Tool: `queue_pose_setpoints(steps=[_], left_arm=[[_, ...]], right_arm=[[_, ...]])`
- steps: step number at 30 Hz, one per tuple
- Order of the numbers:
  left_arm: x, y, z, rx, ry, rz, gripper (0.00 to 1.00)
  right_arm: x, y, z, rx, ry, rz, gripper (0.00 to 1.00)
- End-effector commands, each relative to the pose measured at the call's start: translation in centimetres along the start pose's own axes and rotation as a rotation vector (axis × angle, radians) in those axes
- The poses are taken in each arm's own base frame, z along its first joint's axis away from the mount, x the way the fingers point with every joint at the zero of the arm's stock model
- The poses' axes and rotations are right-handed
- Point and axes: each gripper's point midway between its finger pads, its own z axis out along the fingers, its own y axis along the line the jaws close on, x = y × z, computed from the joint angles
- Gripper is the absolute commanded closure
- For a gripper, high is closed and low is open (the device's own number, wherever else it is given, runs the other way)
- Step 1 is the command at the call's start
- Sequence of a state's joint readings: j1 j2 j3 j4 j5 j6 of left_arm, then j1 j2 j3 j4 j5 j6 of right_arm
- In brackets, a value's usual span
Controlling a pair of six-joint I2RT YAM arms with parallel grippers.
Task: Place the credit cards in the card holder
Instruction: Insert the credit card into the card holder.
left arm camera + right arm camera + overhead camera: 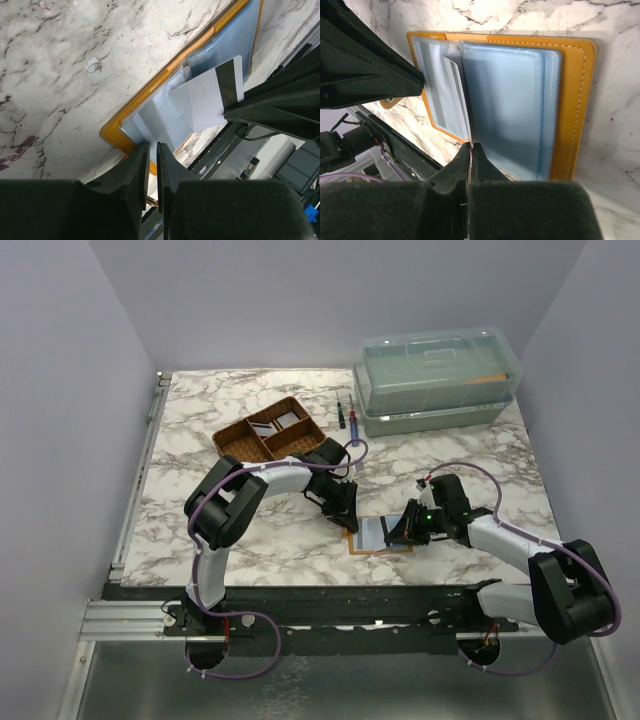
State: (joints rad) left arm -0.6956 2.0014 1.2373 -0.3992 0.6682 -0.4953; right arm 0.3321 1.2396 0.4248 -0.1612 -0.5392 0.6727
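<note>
The card holder lies open on the marble, orange-rimmed with pale blue clear sleeves. A white credit card with a dark stripe stands tilted over the sleeves. It appears nearly edge-on in the right wrist view as the credit card, its near edge running into my right gripper, which is shut on it. My left gripper hovers at the holder's orange edge near a corner, its jaws a narrow slit apart with nothing between them. Two more credit cards lie in the brown tray.
The brown compartment tray sits behind the left arm. A clear lidded box stands at the back right, with two pens beside it. Both grippers crowd the holder near the table's front edge.
</note>
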Motion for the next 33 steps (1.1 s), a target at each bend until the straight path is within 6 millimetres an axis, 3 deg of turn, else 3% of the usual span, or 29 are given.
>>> queue_pose_setpoints(steps=[1,14,20,24,28,33], left_arm=[[0.0,4.0,0.8,-0.149,-0.005,0.001,0.81],[-0.1,3.9,0.7,-0.153,-0.010,0.003,0.82],[-0.6,3.3,0.1,-0.152,-0.034,0.009,0.82],[-1.5,2.0,-1.3,-0.147,-0.086,0.025,0.74],[-2.0,0.8,-2.6,-0.141,-0.132,0.031,0.60],[-1.2,0.9,-3.3,-0.155,-0.142,0.028,0.54]], right_arm=[[-2.0,-0.7,0.4,0.049,-0.076,-0.050,0.99],[-2.8,-1.5,1.2,0.054,-0.112,-0.106,0.94],[-1.1,-0.6,1.6,-0.042,-0.063,-0.052,0.86],[-0.6,-2.0,0.8,0.075,-0.048,0.002,0.74],[-1.4,-1.7,-0.1,0.120,-0.074,0.049,0.61],[-2.5,-1.9,-0.6,0.181,-0.087,0.017,0.54]])
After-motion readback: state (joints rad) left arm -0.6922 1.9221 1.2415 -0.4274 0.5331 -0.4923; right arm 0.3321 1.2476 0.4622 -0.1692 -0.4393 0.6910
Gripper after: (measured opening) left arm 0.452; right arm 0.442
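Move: The right fingers still pinch the card at its near right corner, its middle about 3 cm ahead and 2 cm left of them. The left page's pocket lies roughly 2 cm ahead and 5 cm left of that hand, a centimetre below; the holder's right page is about 3 cm ahead and 2 cm right. From the left hand, resting at the left page's edge, the pocket is some 3 cm right and 1 cm back, the strap 2 cm left and 2 cm back. Left fingertips keep the left page's edge held down while the right hand slides the pinched card forward about 2 cm and sinks about 1 cm, laying it down onto the left page. The right fingers then spread to nearly half open, let the card go, and rise about 1 cm. The left hand finally opens as well, lifting off the page by 1.5 cm and easing 2 cm forward. ##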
